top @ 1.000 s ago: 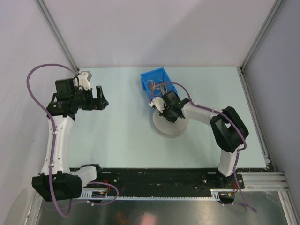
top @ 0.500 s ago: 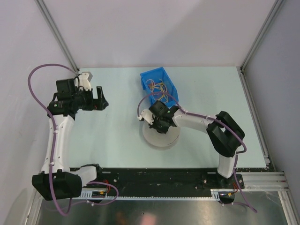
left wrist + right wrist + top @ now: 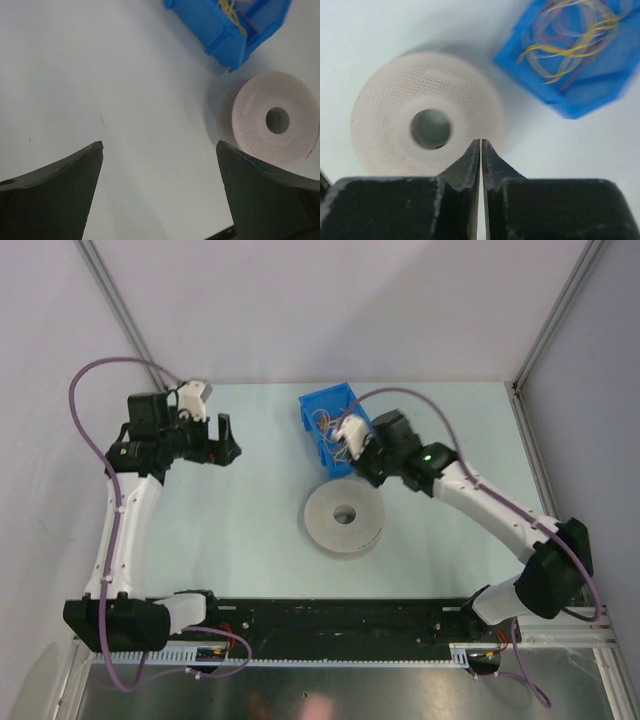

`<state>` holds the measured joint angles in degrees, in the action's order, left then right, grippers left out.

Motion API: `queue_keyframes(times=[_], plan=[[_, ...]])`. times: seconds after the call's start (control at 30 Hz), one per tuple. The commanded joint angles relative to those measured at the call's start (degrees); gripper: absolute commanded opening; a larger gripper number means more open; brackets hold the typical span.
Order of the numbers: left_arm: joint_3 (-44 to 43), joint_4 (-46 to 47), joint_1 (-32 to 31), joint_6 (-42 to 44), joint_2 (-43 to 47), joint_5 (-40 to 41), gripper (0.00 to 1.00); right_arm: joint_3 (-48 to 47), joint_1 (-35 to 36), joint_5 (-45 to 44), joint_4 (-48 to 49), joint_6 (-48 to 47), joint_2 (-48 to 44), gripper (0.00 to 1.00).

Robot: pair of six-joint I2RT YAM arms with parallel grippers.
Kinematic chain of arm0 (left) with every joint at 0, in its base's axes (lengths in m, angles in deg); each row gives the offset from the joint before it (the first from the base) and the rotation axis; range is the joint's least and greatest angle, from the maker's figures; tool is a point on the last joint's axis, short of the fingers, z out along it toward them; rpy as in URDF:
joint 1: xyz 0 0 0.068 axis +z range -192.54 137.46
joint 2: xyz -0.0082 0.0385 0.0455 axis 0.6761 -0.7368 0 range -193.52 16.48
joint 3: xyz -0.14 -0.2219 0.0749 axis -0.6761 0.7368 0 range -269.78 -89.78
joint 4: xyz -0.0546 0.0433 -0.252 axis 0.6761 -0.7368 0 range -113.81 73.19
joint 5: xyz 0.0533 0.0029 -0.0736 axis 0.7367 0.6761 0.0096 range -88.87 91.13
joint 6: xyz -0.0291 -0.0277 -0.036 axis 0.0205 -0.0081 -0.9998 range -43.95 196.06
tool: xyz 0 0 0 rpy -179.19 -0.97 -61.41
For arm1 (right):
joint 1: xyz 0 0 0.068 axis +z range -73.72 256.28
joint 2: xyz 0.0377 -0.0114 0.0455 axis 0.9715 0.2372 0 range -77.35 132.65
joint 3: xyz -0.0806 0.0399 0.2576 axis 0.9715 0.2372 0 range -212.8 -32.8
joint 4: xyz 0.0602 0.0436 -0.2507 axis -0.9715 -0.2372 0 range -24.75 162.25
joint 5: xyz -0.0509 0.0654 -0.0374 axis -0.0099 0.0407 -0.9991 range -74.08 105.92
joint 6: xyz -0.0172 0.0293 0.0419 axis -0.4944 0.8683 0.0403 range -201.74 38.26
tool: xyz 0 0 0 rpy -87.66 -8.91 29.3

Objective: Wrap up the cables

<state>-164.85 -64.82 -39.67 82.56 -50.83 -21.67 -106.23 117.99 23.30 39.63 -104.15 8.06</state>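
The cables (image 3: 334,427) are a loose tangle of yellow, orange and pale thin wires inside a blue bin (image 3: 318,412) at the back middle of the table. They also show in the right wrist view as cables (image 3: 560,40) and in the left wrist view as cables (image 3: 233,11). A white perforated spool (image 3: 345,518) with a centre hole lies flat just in front of the bin. My right gripper (image 3: 365,472) hangs between bin and spool. This right gripper (image 3: 481,142) is shut with nothing in it, above the spool's (image 3: 385,115) edge. My left gripper (image 3: 160,145) is wide open over bare table, far left (image 3: 226,440).
The blue bin (image 3: 580,95) sits tilted, its near corner close to the spool (image 3: 250,130). Grey walls and aluminium posts close in the pale table (image 3: 250,510) at the back and sides. A black rail (image 3: 340,615) carrying the arm bases runs along the near edge.
The right gripper, which was down on the spool and slid it left and nearer, has pulled up and back toward the bin. The left arm has shifted slightly toward the back right.
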Motion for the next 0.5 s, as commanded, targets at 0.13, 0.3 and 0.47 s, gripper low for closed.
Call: queue_keyframes(times=[0.13,0.3,0.47], plan=[[-20.1,5.3,-14.4,1.2,-16.3,3.2,0.99,-3.1,-19.4,7.6,13.8,13.1,-2.5,0.33],[-33.1,6.7,-22.5,1.5,-29.6,4.8,0.99,-3.1,-27.1,13.2,17.0,19.4,0.8,0.55],[-45.5,7.8,-26.8,17.7,-43.5,-2.1,0.93,-3.1,-30.4,17.2,18.0,20.8,2.7,0.59]])
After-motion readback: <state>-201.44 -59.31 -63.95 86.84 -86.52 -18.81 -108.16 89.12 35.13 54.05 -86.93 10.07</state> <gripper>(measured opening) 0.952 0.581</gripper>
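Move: The cables lie in the blue box, about 19 cm ahead and 26 cm to the right of the left gripper, some 24 cm below it. From the right gripper they are about 20 cm ahead, 7 cm to the left and 16 cm down. The white roll stands on the table almost level with the right gripper, 6 cm to its left and 15 cm below, roughly 20 cm nearer the bases than the cables. Sweep the wide-open left gripper about 20 cm right and forward towards the cables in the blue box, rising a little and turning it some 25 degrees clockwise. Meanwhile draw the right gripper away from the white roll, forward and right to the box's right side, climbing a few centimetres before easing down slightly; swing it clockwise, roll its left side up and open its shut fingers to a bit over half. ##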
